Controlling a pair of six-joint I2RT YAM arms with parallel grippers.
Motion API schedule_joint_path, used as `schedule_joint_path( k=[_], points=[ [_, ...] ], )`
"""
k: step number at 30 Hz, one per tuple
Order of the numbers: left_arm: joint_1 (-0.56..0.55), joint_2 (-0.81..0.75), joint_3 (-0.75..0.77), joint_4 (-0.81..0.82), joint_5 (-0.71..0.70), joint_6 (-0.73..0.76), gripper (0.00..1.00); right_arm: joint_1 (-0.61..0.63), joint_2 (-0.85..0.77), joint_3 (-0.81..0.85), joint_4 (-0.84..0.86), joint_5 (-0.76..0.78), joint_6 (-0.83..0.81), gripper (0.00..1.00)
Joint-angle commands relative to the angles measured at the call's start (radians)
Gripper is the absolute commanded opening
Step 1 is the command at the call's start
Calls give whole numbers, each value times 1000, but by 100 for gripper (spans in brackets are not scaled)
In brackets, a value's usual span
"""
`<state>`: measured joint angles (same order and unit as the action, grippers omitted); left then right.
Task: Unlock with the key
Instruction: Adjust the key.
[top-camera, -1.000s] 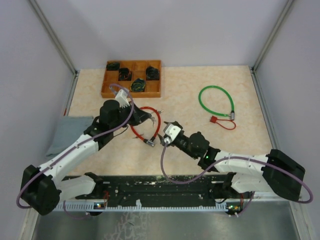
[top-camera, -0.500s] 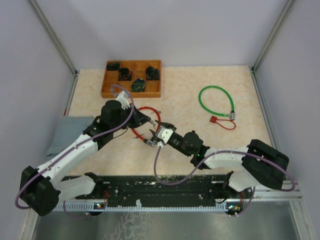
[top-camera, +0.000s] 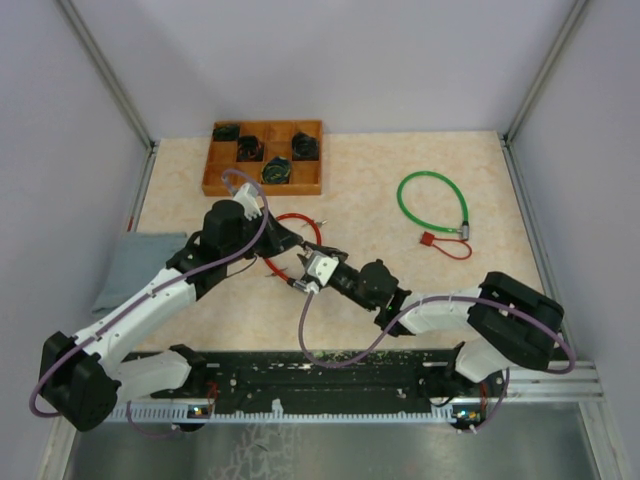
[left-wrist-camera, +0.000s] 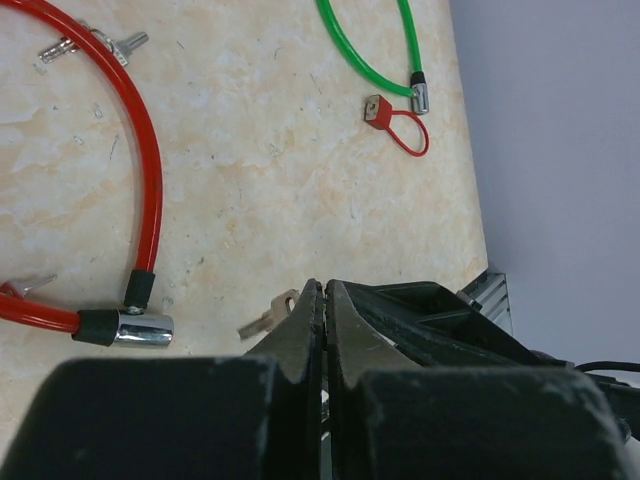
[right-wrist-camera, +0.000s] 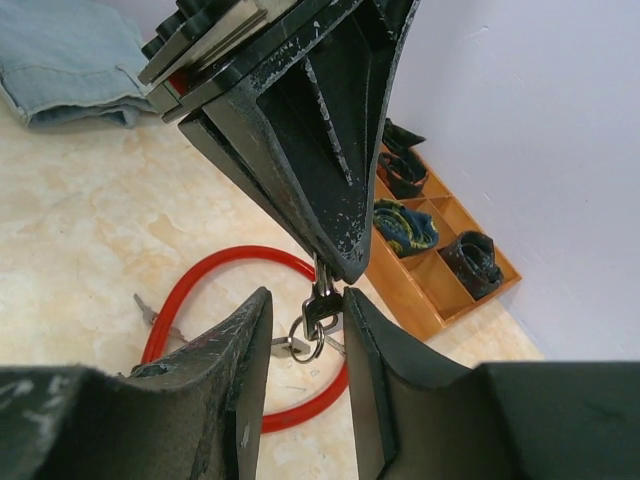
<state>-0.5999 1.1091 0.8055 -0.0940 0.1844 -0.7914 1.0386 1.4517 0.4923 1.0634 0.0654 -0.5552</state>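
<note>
A small dark-headed key (right-wrist-camera: 323, 299) hangs on a ring (right-wrist-camera: 307, 339) with a spare key, its blade pinched in my left gripper (right-wrist-camera: 336, 266), which is shut on it from above. My right gripper (right-wrist-camera: 306, 297) is open, one jaw on each side of the key's head, with a gap left on one side. In the top view both grippers meet, left (top-camera: 292, 246) and right (top-camera: 311, 268), over the red cable lock (top-camera: 300, 218). The lock's metal end (left-wrist-camera: 141, 327) lies on the table below the left fingers (left-wrist-camera: 305, 325).
A green cable lock (top-camera: 432, 178) with a red tag (top-camera: 428, 240) lies at the right. At the back left is a wooden tray (top-camera: 212, 180) of rolled socks. A blue cloth (top-camera: 135, 265) lies at the left edge. Grey walls close in three sides.
My right gripper has moved left up to the left gripper, and its jaws have narrowed around the hanging key. The left arm has held still.
</note>
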Motion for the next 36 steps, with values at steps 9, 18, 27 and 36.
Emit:
schedule_joint_path(
  k=[9,18,27,36],
  points=[
    [-8,-7,14,33,15,-58,0,6,37,29,33,40,-38,33],
    [-8,-9,4,37,7,-73,11,6,22,30,32,29,8,14],
    [-8,-64,-22,52,-80,-5,37,-52,-64,38,-69,-76,228,0],
    [15,-179,-134,292,36,155,54,-171,-196,63,-222,-329,438,0]
  ],
)
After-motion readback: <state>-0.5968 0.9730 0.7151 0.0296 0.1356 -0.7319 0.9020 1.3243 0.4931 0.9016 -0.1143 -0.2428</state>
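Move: The key is pinched in my left fingertips. My part-open right fingers already straddle it, its middle about 1 cm ahead, 1 cm left and 1 cm below the right hand's point. On the table, roughly 15 cm below that right hand, are the red cable loop, centred some 5 cm ahead and 4 cm left, its metal lock barrel, about 3 cm back and 2 cm left, and a loose key 10 cm ahead and 1 cm right. I keep the key still in my left fingers while my right hand eases about 1 cm forward and down and shuts on it. As the right grip closes, my left fingers let go, opening to about half, and that hand lifts some 3 cm and slips left, tips tilting up. My right hand dips, then rises about 3 cm and draws right, rolling some 15 degrees, still pinching the key. ##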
